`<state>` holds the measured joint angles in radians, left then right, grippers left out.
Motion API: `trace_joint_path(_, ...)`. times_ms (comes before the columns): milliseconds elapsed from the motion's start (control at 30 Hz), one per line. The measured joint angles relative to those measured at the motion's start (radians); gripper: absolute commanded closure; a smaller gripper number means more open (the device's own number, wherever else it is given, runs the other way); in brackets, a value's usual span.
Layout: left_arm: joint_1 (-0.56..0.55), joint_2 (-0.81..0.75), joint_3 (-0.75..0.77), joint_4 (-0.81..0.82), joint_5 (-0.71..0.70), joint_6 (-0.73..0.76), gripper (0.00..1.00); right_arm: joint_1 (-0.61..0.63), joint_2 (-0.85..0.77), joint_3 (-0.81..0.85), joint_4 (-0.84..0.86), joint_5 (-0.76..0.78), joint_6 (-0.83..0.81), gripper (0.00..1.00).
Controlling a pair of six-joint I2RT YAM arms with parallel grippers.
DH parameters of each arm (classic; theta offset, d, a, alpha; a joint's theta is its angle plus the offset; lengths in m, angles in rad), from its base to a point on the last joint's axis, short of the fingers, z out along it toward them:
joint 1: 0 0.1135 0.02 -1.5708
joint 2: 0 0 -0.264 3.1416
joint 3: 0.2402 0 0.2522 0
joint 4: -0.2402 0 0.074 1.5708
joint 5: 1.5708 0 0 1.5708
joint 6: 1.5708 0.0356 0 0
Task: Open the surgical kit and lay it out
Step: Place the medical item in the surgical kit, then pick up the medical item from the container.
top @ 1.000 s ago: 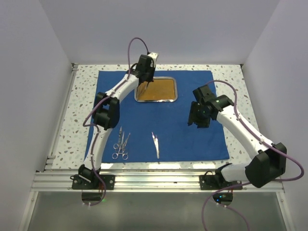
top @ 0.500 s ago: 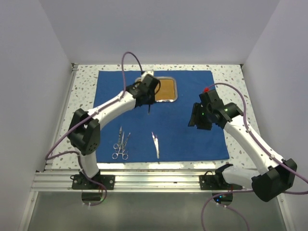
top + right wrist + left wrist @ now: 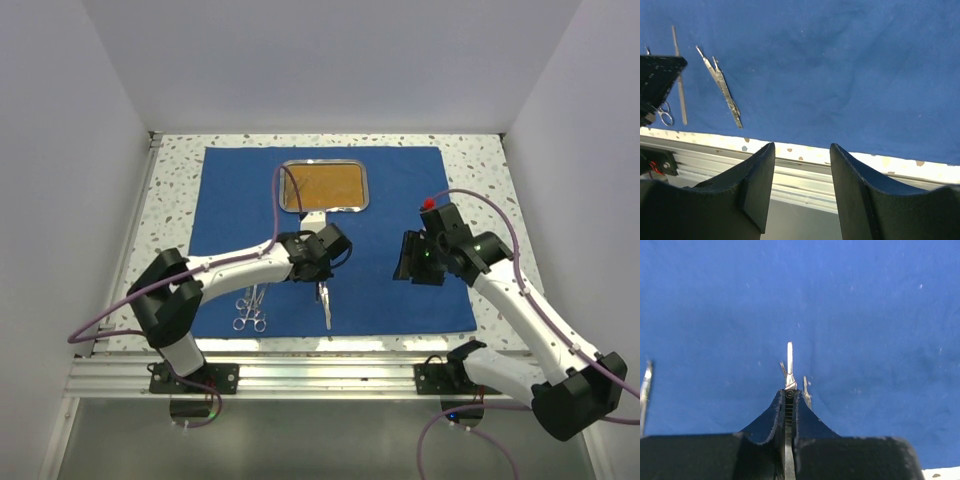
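Note:
The royal-blue cloth [image 3: 400, 190] lies spread flat on the table. The steel tray [image 3: 323, 187] with its orange-brown inside sits on it at the back centre and looks empty. My left gripper [image 3: 320, 272] is shut on a slim silver instrument [image 3: 789, 357], held low over the cloth just behind the tweezers [image 3: 325, 305]. I cannot tell which kind of instrument it is. Scissors and forceps [image 3: 250, 302] lie side by side at the front left. My right gripper [image 3: 412, 258] is open and empty above the cloth's right part, and its jaws [image 3: 802, 150] stand about half open.
The speckled tabletop [image 3: 480, 170] shows around the cloth. An aluminium rail [image 3: 320, 375] runs along the near edge. White walls close in the left, right and back. The tweezers [image 3: 720, 85] also show in the right wrist view, near the cloth's front hem.
My left arm has swung from the tray toward the near side, carrying the slim instrument, and now hangs over the tweezers. The tray is uncovered. My right arm shifted only slightly.

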<state>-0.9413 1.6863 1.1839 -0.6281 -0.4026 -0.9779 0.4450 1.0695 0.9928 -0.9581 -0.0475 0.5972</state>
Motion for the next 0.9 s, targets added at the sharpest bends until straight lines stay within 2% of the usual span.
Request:
trace_joint_path(167, -0.043, 0.0, -0.038, 0.006, 0.001, -0.057, 1.0, 0.0, -0.021, -0.008, -0.014, -0.001, -0.023, 0.48)
trace_joint_path(200, -0.05, 0.0, -0.042, 0.005, 0.003, -0.061, 0.96, 0.0, -0.024, -0.009, -0.018, -0.001, -0.026, 0.48)
trace_joint_path(233, -0.054, 0.0, -0.044, 0.005, 0.005, -0.065, 0.81, 0.0, -0.026, -0.01, -0.021, -0.001, -0.03, 0.48)
trace_joint_path(300, -0.056, -0.001, -0.044, 0.007, 0.007, -0.075, 0.66, 0.0, -0.026, -0.01, -0.024, -0.001, -0.035, 0.48)
trace_joint_path(467, -0.055, -0.006, -0.035, -0.002, 0.014, -0.068, 0.47, 0.0, -0.023, -0.01, -0.024, 0.0, -0.038, 0.48)
trace_joint_path(533, -0.054, -0.006, 0.0, -0.03, 0.012, -0.048, 0.44, 0.0, -0.016, -0.01, -0.023, 0.0, -0.038, 0.48)
trace_joint_path(667, -0.008, -0.005, 0.12, -0.05, 0.009, 0.06, 0.45, 0.0, 0.006, 0.002, -0.025, 0.006, -0.037, 0.48)
trace_joint_path(733, 0.067, -0.005, 0.168, -0.02, 0.035, 0.144, 0.47, 0.0, 0.017, 0.016, -0.024, 0.012, -0.037, 0.48)
trace_joint_path(800, 0.186, 0.011, 0.219, 0.015, 0.07, 0.263, 0.47, 0.0, 0.022, 0.031, -0.022, 0.02, -0.033, 0.48)
trace_joint_path(900, 0.334, 0.092, 0.33, 0.054, 0.092, 0.418, 0.49, 0.0, 0.024, 0.042, -0.021, 0.034, -0.027, 0.48)
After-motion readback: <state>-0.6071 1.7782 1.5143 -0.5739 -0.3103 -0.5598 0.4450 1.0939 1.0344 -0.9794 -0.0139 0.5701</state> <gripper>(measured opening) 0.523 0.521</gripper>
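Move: The left hand, with the slim medical item still pinched in its shut fingers, hovers low over two slim instruments on the blue cloth. Their middle lies about 4 cm back, 1 cm to the right and roughly 2 cm below. The scissors pile is some 15 cm left and 3 cm back, the emptied tray about 33 cm straight ahead. From the right hand the slim instruments are around 18 cm left, 1 cm ahead and 10 cm lower. Easing back about 2.5 cm and sinking about 1 cm, the left hand brings the held item down to the two slim instruments, opens its fingers to about half and lets go of it. Then it lifts some 10 cm while sweeping forward about 17 cm towards the tray, drifting left late on, its fingers swinging up about 10 degrees to point more forward. ##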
